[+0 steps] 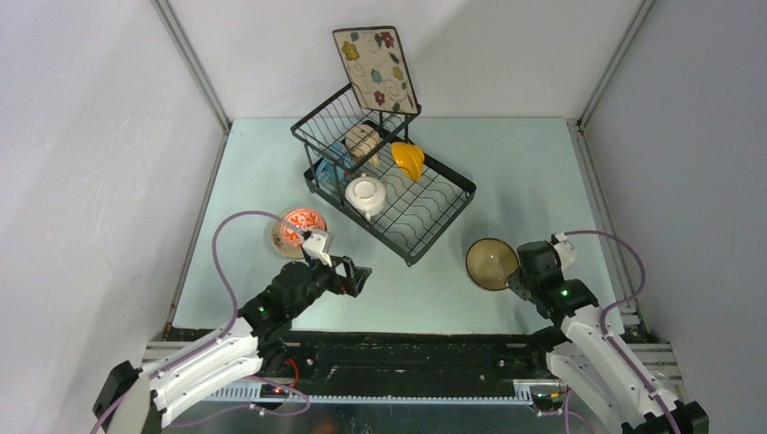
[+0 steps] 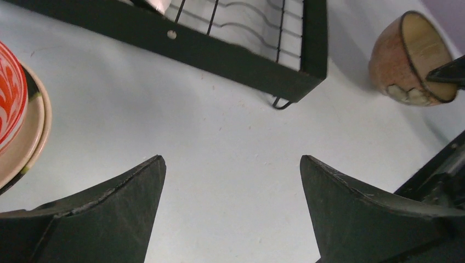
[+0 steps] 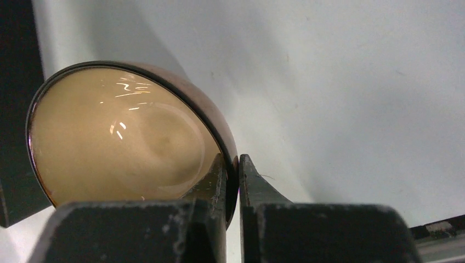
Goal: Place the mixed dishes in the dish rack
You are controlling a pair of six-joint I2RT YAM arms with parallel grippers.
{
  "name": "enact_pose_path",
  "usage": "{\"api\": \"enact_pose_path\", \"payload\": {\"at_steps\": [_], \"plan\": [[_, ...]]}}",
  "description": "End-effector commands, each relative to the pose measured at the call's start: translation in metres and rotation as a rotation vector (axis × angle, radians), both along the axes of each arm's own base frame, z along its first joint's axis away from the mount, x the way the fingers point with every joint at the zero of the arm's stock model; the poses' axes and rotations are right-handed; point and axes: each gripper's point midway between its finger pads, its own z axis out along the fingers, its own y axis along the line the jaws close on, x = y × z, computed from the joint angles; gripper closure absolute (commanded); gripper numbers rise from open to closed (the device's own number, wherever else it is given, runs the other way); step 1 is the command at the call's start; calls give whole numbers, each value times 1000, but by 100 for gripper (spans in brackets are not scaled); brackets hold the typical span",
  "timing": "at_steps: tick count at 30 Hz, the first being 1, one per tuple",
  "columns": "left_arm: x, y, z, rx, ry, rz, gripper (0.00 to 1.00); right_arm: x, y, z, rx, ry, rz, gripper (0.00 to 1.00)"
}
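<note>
The tan bowl (image 1: 491, 263) (image 3: 120, 137) is tilted on the table right of the dish rack (image 1: 445, 223), and my right gripper (image 1: 517, 271) (image 3: 232, 164) is shut on its rim, one finger inside and one outside. In the rack sit a white two-handled bowl (image 1: 366, 195), an orange-yellow bowl (image 1: 409, 159), a beige mug (image 1: 362, 142) and a blue mug (image 1: 333, 163). A square floral plate (image 1: 374, 69) leans at its back. The red-patterned bowl (image 1: 298, 228) (image 2: 11, 93) rests on a cream plate (image 1: 277, 237) (image 2: 33, 137). My left gripper (image 1: 360, 276) (image 2: 233, 164) hangs open over bare table.
The rack's near corner (image 2: 241, 60) lies just ahead of the left gripper, and the tan bowl (image 2: 408, 60) shows beyond it. Grey walls close in the table on three sides. The arms' black base rail (image 1: 407, 348) runs along the near edge.
</note>
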Motion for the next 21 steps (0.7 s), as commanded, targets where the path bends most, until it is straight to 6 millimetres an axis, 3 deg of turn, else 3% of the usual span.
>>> {"api": "enact_pose_path", "payload": {"at_steps": [1,6,10,11,12,21], "plan": [[-1,-9,31,-153,-60,-9,0,34,2,55,29,-253,-6,100],[-11,-39,69,-299,-53,-133,0,44,7,104,-18,-400,120,100],[-10,-58,101,-332,-70,-188,0,48,15,130,-30,-451,166,100],[-8,-61,99,-312,-63,-185,0,48,18,132,-46,-447,178,100],[-5,-65,110,-316,-76,-179,0,50,16,142,-68,-462,166,100],[20,-98,139,-210,-24,-113,0,51,58,181,-237,-494,266,100]]}}
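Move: The right hand already pinches the brown bowl's near right rim, its middle about 5 cm left and 3 ahead. The dish rack's lower tray is centred some 32 cm left and 22 ahead of that hand, with the yellow bowl about 28 left, 29 ahead. The open left hand has the brown bowl about 32 cm right, 4 ahead and 6 below; the tray's middle is 8 right, 23 ahead, the red-patterned bowl 13 left, 13 ahead. Upward first, about 12 cm, the right hand carries the brown bowl, veering left towards the rack late on while its fingers tip up out of their steep downward slant and turn counter-clockwise by some 20 degrees. The left hand, still wide open and empty, rises equally far and swings right towards the bowl, rolling slightly so its left side dips. ##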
